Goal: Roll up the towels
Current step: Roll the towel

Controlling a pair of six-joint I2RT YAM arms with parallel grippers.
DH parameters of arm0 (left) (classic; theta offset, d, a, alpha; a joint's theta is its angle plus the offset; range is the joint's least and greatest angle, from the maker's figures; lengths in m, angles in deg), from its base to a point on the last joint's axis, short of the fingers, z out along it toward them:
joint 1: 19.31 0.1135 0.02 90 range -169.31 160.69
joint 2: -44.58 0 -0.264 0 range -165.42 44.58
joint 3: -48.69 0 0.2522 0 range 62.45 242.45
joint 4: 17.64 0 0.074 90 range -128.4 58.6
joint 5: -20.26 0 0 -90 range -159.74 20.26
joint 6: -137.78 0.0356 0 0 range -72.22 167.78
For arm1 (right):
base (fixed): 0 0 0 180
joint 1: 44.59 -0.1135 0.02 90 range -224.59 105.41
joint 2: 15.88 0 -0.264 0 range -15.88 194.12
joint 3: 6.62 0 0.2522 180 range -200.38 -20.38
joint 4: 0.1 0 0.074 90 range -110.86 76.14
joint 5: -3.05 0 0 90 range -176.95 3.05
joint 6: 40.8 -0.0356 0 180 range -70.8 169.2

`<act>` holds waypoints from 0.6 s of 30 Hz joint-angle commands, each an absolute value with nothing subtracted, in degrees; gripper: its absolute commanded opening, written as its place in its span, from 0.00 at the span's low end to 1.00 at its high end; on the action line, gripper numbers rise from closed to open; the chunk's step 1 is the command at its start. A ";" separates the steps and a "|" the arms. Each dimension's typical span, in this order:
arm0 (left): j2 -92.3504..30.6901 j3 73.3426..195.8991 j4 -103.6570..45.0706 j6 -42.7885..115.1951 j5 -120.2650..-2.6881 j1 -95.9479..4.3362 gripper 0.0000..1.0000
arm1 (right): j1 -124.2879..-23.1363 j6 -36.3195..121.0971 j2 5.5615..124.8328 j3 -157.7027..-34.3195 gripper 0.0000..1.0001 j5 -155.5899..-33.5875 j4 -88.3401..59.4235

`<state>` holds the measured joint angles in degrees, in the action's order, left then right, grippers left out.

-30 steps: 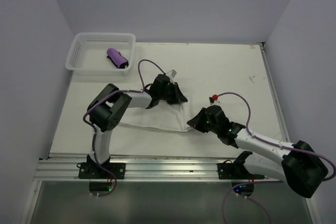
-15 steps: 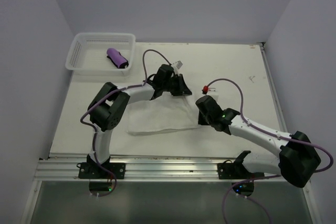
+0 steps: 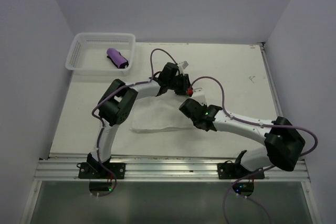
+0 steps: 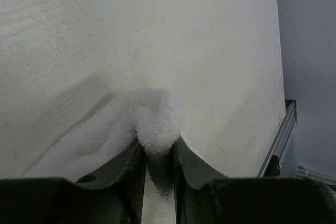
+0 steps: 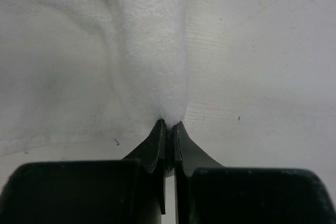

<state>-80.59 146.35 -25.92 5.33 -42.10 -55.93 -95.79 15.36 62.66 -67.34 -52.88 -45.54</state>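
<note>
A large fluffy white towel (image 3: 157,120) lies partly folded on the table's middle. My left gripper (image 3: 181,84) is at its far edge, just opening around a bunched fold of the white towel (image 4: 155,121); the fold shows in the left wrist view between the fingers (image 4: 157,148). My right gripper (image 3: 189,107) is close by, just nearer, shut tight on a lifted ridge of the white towel (image 5: 149,51), with the jaws meeting at its tip (image 5: 168,127). A small purple towel (image 3: 117,58) lies rolled in the basket.
The white mesh basket (image 3: 79,52) stands at the far left corner of the table (image 3: 236,77). Purple cables loop above both wrists, and the two gripper heads are nearly touching. An aluminium rail runs along the near edge.
Both grippers have moved with the towel: the left one farther and to the right, the right one slightly to the right, turning as it went.
</note>
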 commanded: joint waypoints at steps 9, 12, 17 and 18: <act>-77.16 145.52 -24.01 8.58 -48.12 -52.53 0.52 | -101.45 9.40 75.95 -75.57 0.00 -43.18 -61.23; -76.19 144.46 -24.45 8.23 -46.63 -51.30 0.56 | -102.06 8.69 78.85 -77.15 0.00 -42.21 -62.29; -73.12 143.49 -24.98 9.02 -43.99 -49.89 0.59 | -103.12 8.51 81.93 -79.61 0.00 -40.89 -63.34; -71.72 143.49 -25.24 9.37 -43.72 -49.98 0.60 | -103.29 8.51 82.29 -79.96 0.00 -40.81 -63.52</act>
<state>-77.66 143.55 -26.14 7.07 -45.60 -50.57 -102.56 10.16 81.24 -77.57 -43.88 -60.47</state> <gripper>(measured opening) 0.593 0.037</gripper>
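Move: The white towel's rolled right edge is pinched at both ends. Its middle lies about 8 cm back and 3 cm to the right of the left hand, some 3 cm lower; from the right hand, at its near end, that middle is about 8 cm ahead, 4 cm left and 4 cm below. The towel's flat part centres roughly 9 cm back and 14 cm left of the left hand, or 7 cm ahead and 21 cm left of the right. The rolled edge's far end is let go as the left fingers open from nearly shut to over half wide and that hand draws away, about 5 cm left and 4 cm forward, turning slightly counter-clockwise. The right hand keeps its pinch on the near end, lowering it some 3 cm and easing slightly back while rolling about 20 degrees, its left side going down. ##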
